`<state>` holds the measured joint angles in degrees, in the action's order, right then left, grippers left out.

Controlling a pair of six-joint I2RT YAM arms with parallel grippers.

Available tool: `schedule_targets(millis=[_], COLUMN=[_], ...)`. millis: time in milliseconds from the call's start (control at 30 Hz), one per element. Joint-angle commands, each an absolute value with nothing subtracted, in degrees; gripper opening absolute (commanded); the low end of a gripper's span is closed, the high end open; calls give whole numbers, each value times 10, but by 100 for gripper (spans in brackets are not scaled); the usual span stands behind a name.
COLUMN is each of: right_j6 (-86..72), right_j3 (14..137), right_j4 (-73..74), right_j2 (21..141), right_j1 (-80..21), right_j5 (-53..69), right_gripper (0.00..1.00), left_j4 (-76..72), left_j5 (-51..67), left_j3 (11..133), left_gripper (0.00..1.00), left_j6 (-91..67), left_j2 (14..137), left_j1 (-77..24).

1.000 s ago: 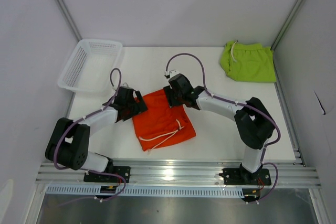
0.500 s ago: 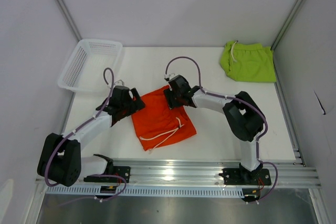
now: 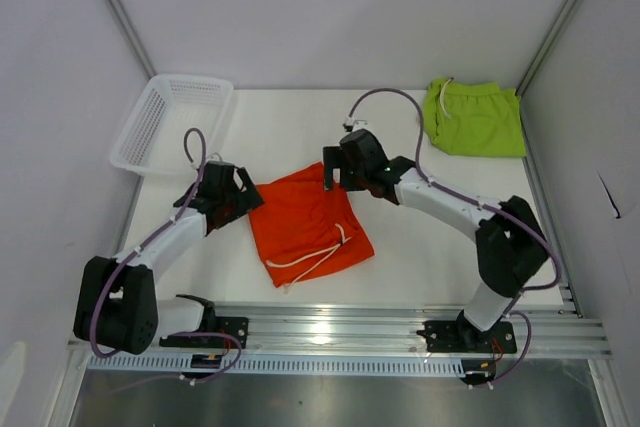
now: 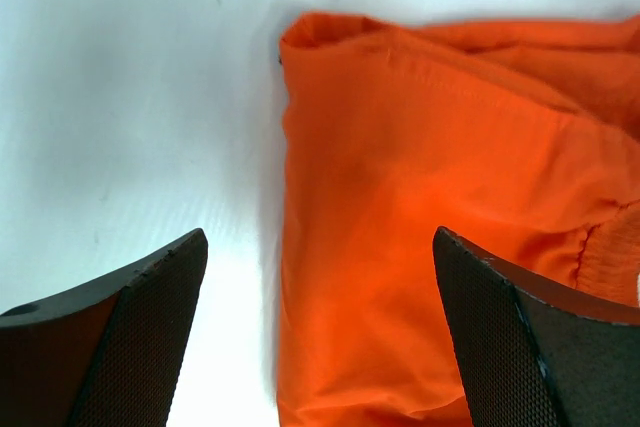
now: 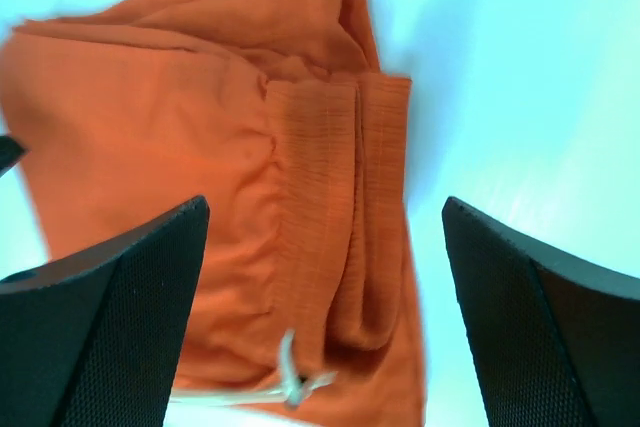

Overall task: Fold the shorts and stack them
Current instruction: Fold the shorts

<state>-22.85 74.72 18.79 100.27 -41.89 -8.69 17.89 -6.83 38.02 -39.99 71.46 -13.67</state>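
Note:
The orange shorts (image 3: 305, 225) lie folded in the middle of the table, their white drawstring (image 3: 312, 257) trailing toward the near edge. My left gripper (image 3: 248, 199) hovers open at their left edge, and the left wrist view shows the orange shorts (image 4: 430, 197) under the left gripper (image 4: 318, 237), touching neither finger. My right gripper (image 3: 336, 176) stands open above their far right corner. In the right wrist view the ribbed waistband of the orange shorts (image 5: 320, 197) and the drawstring (image 5: 295, 377) lie below the empty right gripper (image 5: 325, 205). The lime green shorts (image 3: 475, 119) rest folded at the far right.
A white mesh basket (image 3: 170, 125) stands at the far left corner of the table (image 3: 440, 247). Grey walls close in on both sides, and a metal rail (image 3: 330, 325) runs along the near edge by the arm bases.
My right gripper has opened, let go of the orange shorts and lifted back to the right. The left gripper has drawn back a little to the left, still open.

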Motion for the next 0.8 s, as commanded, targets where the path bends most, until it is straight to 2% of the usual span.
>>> schedule_targets(millis=[0, 133, 333, 533, 767], right_j6=[-413, -643, -847, -1002, -1100], right_j3=[698, 661, 605, 559, 542], right_j4=[240, 329, 306, 294, 258], right_j2=[925, 876, 848, 830, 876], right_j1=[-426, -500, -605, -704, -729], right_j5=[-162, -261, -266, -350, -357], right_gripper=[99, 99, 99, 99, 99], left_j4=[183, 191, 189, 194, 208], left_j5=[-53, -54, -54, -68, -85], left_j3=[427, 445, 435, 416, 401], left_gripper=[94, 94, 94, 94, 94], left_j6=[-374, -373, -384, -390, -403], left_j2=[706, 699, 680, 629, 583], left_j1=[-113, -108, -108, -108, -108])
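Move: The near edge of the red shorts' folded panel is the right hand's next place: its middle lies about 23 cm back, 3 cm left and 9 cm below that hand. The knot in the white cord is about 13 cm back and 2 cm right of the hand. From the left hand, the near edge's middle is roughly 17 cm back and 19 cm right; the shorts' far-left corner sits about 6 cm straight ahead. Back towards the robot the right hand sweeps nearly 19 cm over the shorts towards their near edge, rising briefly, then sinking a little and drifting left late, while the wrist swings some 40 degrees clockwise with a tilt, fingers still wide open. The left hand edges forward, then climbs about 7 cm clear of the far-left corner, also open. ##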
